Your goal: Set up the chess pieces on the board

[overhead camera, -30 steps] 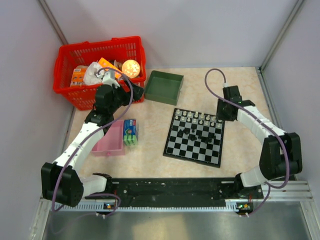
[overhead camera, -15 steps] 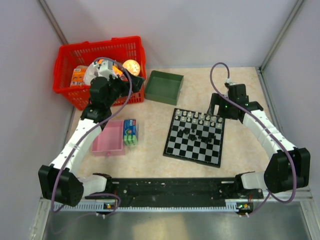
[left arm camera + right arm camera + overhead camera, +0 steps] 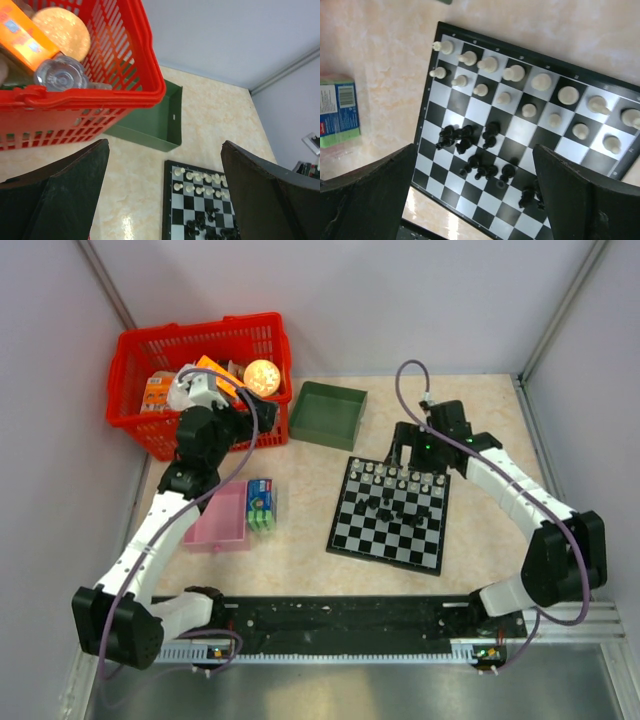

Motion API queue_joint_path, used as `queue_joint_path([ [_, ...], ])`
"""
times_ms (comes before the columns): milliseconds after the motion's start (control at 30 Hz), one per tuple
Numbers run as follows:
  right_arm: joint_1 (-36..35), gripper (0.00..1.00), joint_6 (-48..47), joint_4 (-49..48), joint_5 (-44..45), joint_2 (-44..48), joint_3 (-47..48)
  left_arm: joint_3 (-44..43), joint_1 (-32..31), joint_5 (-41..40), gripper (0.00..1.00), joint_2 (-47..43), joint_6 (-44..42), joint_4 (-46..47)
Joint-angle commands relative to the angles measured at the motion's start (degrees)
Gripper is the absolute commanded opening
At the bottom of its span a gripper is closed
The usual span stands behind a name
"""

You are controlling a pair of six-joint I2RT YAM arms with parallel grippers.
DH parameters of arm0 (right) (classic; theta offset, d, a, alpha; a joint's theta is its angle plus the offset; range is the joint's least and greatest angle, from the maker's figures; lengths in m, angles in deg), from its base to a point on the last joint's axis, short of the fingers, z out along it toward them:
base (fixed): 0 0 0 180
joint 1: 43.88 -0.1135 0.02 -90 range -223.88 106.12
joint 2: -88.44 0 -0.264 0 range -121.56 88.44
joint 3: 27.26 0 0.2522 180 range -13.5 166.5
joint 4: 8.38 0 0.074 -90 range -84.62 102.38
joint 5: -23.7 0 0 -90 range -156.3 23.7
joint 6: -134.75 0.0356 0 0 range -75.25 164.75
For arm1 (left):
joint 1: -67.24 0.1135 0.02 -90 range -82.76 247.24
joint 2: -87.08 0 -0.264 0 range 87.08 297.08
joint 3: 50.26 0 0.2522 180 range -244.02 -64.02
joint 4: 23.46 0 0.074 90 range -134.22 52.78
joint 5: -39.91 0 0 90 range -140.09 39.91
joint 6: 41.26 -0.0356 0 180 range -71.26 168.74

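The board (image 3: pixel 352 532) lies right of the table's middle. White chess pieces (image 3: pixel 400 479) stand in two rows along its far edge. Black chess pieces (image 3: pixel 393 506) are bunched loosely near its centre, some lying down. My right gripper (image 3: pixel 405 452) hovers open over the board's far edge with nothing between its fingers. In the right wrist view it (image 3: pixel 480 200) looks down on the board (image 3: pixel 442 187), the white rows (image 3: pixel 512 73) and the black cluster (image 3: pixel 465 137). My left gripper (image 3: pixel 245 423) is open and empty by the red basket, and in its own view (image 3: pixel 165 195) the board (image 3: pixel 178 216) lies ahead.
A red basket (image 3: pixel 200 343) full of packets stands at the back left, its wall (image 3: pixel 145 75) close to my left gripper. A green tray (image 3: pixel 328 413) sits behind the board. A pink tray (image 3: pixel 220 525) and a small green-blue box (image 3: pixel 261 503) lie left of the board.
My right gripper has opened and swung left, from beside the board's right side to over its far edge. My left arm has shifted up toward the basket.
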Motion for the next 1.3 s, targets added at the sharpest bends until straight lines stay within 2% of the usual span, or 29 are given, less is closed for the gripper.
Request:
queue_joint_path([
  [0, -6.13, 0.99, -1.36, 3.36, 7.78, -3.81, 6.69, -3.09, 0.24, -8.55, 0.99, -1.93, -3.74, -1.39],
  [33, -6.57, 0.96, -1.09, 4.25, 7.7, -5.04, 6.96, -4.76, 0.24, -9.08, 0.99, -1.41, -4.45, -5.5],
  [133, -7.98, 0.88, 0.31, 4.96, 7.35, -7.16, 6.7, -7.41, 0.24, -9.87, 0.99, 0.53, -5.42, -10.1],
  [300, -12.63, 0.79, 1.37, 6.54, 11.12, -7.61, 6.34, -6.45, 0.24, -9.61, 0.99, 0.71, -4.54, -10.02],
  [400, -13.52, 0.77, 2.77, 7.51, 13.23, -6.2, 5.39, -6.79, 0.24, -9.61, 0.99, 1.24, -4.54, -10.9],
  [700, -14.05, 0.51, 5.15, 8.39, 13.6, 1.36, 0.81, -7.58, 0.33, -8.29, 0.99, 2.82, -4.1, -12.74],
  [800, -14.84, 0.5, 4.89, 8.12, 10.71, 0.57, 0.98, -7.59, 0.33, -7.42, 0.99, 3.43, -3.75, -12.31],
  [1267, -18.62, 0.49, 4.01, 8.65, 11.56, -6.11, 6.52, -9.61, 0.51, -5.21, 0.99, 5.1, -4.45, -14.85],
])
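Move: The black pieces bunched on the left half of the board lie about 6 cm back and 5 cm to the left of the right hand, some 9 cm below it. From the same hand, the right bunch of black pieces is roughly 9 cm back and 5 cm to the right, and the middle of the white pawn row about 2 cm back and 1 cm to the left. From the left hand, the left bunch lies some 11 cm back, 26 cm to the right and 25 cm below. Left and down first, then back, the empty right hand swings about 5 cm each way and sinks 3–4 cm, from over the white ranks towards the left bunch of black pieces, dipping, lifting slightly and dipping again. Its fingers narrow from wide open to half, tipping steeper; no touch is seen. The idle left hand, open by the red basket, shifts a little left and sinks some 4 cm, tips lowering. ##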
